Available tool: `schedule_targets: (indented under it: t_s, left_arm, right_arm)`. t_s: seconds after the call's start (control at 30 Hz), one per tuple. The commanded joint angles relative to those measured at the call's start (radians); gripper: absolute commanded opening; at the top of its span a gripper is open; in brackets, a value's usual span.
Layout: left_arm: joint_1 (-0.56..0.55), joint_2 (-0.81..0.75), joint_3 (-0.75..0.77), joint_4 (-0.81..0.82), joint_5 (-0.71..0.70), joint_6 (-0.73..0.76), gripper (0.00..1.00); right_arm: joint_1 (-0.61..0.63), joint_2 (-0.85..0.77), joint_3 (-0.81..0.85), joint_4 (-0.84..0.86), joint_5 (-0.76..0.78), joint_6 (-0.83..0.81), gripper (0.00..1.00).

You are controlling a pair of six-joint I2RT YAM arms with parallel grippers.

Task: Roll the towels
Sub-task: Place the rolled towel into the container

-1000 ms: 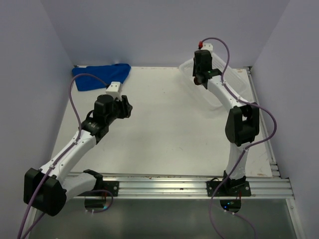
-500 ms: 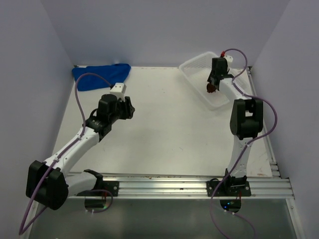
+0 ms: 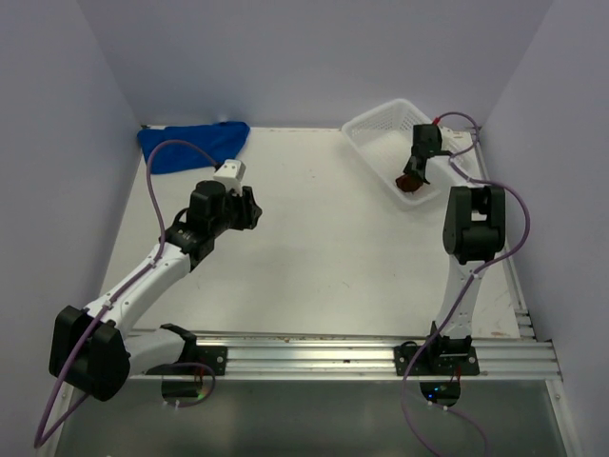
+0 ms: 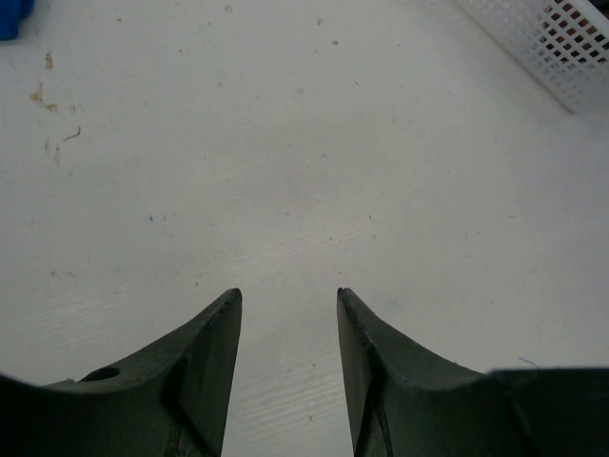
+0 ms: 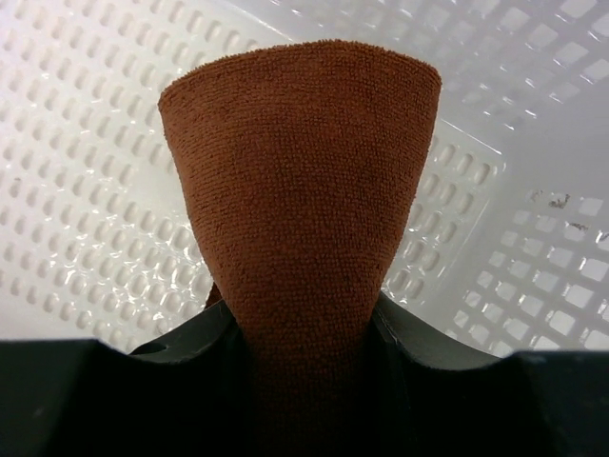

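The rust-brown towel (image 5: 300, 171) is a tight roll, and my right gripper (image 5: 300, 319) is shut on its near end. In the top view the gripper (image 3: 413, 171) holds this towel (image 3: 409, 184) down inside the white mesh basket (image 3: 379, 124). The blue towel (image 3: 190, 145) lies crumpled at the table's back left corner, and only its edge (image 4: 11, 14) shows in the left wrist view. My left gripper (image 3: 250, 211) hovers over bare table in front of and to the right of the blue towel. It (image 4: 285, 295) stands open with nothing between its fingers.
The basket's perforated walls (image 5: 86, 190) surround the brown roll on every side. One corner of the basket (image 4: 561, 38) shows at the far right of the left wrist view. Grey walls close in the table at the back and on both sides.
My right arm has swung right and lowered the brown roll into the basket. The left arm has shifted slightly right and stayed open.
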Motion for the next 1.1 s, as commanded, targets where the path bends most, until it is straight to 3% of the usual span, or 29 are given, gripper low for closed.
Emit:
schedule_targets:
  t_s: [0.0,0.13,0.27,0.43,0.63,1.07]
  left_arm:
    - [-0.005,-0.007,0.021,0.046,0.018,0.022,0.49]
    - [-0.005,-0.006,0.019,0.041,0.016,0.023,0.49]
    - [-0.005,-0.007,0.021,0.034,0.010,0.023,0.50]
    - [-0.003,-0.004,0.033,0.009,0.002,0.029,0.50]
    - [-0.003,-0.010,0.036,0.000,0.001,0.031,0.50]
    - [-0.002,-0.015,0.047,-0.008,0.014,0.028,0.52]
  right_arm:
    - [-0.018,0.011,-0.004,-0.044,-0.009,0.020,0.21]
    - [-0.023,0.024,0.000,-0.083,-0.021,0.029,0.32]
    - [-0.027,0.052,0.023,-0.114,-0.033,0.028,0.50]
    - [-0.027,0.060,0.045,-0.136,-0.029,0.020,0.62]
    - [-0.027,0.069,0.109,-0.185,-0.042,0.003,0.70]
    - [-0.027,0.032,0.203,-0.292,-0.039,-0.004,0.77]
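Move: Inside the container already, the right hand still grips the brown rolled towel around its middle, low over the container floor. The container's middle lies roughly 7 cm ahead, 2 cm to the left and 5 cm below; its near corner is about 8 cm back and 2 cm left, around 3 cm lower. From the idle left hand, the container's middle is some 27 cm ahead, 41 cm to the right and 16 cm below. Lowering the towel about 3 cm and drawing back nearly 2 cm, slightly to the right, the right hand takes it down to the container floor by the near corner. The fingers tip some 10 degrees more steeply down and open well wide of their grip, beginning during the descent; then the hand rises about 2 cm, fingers still astride the roll. ##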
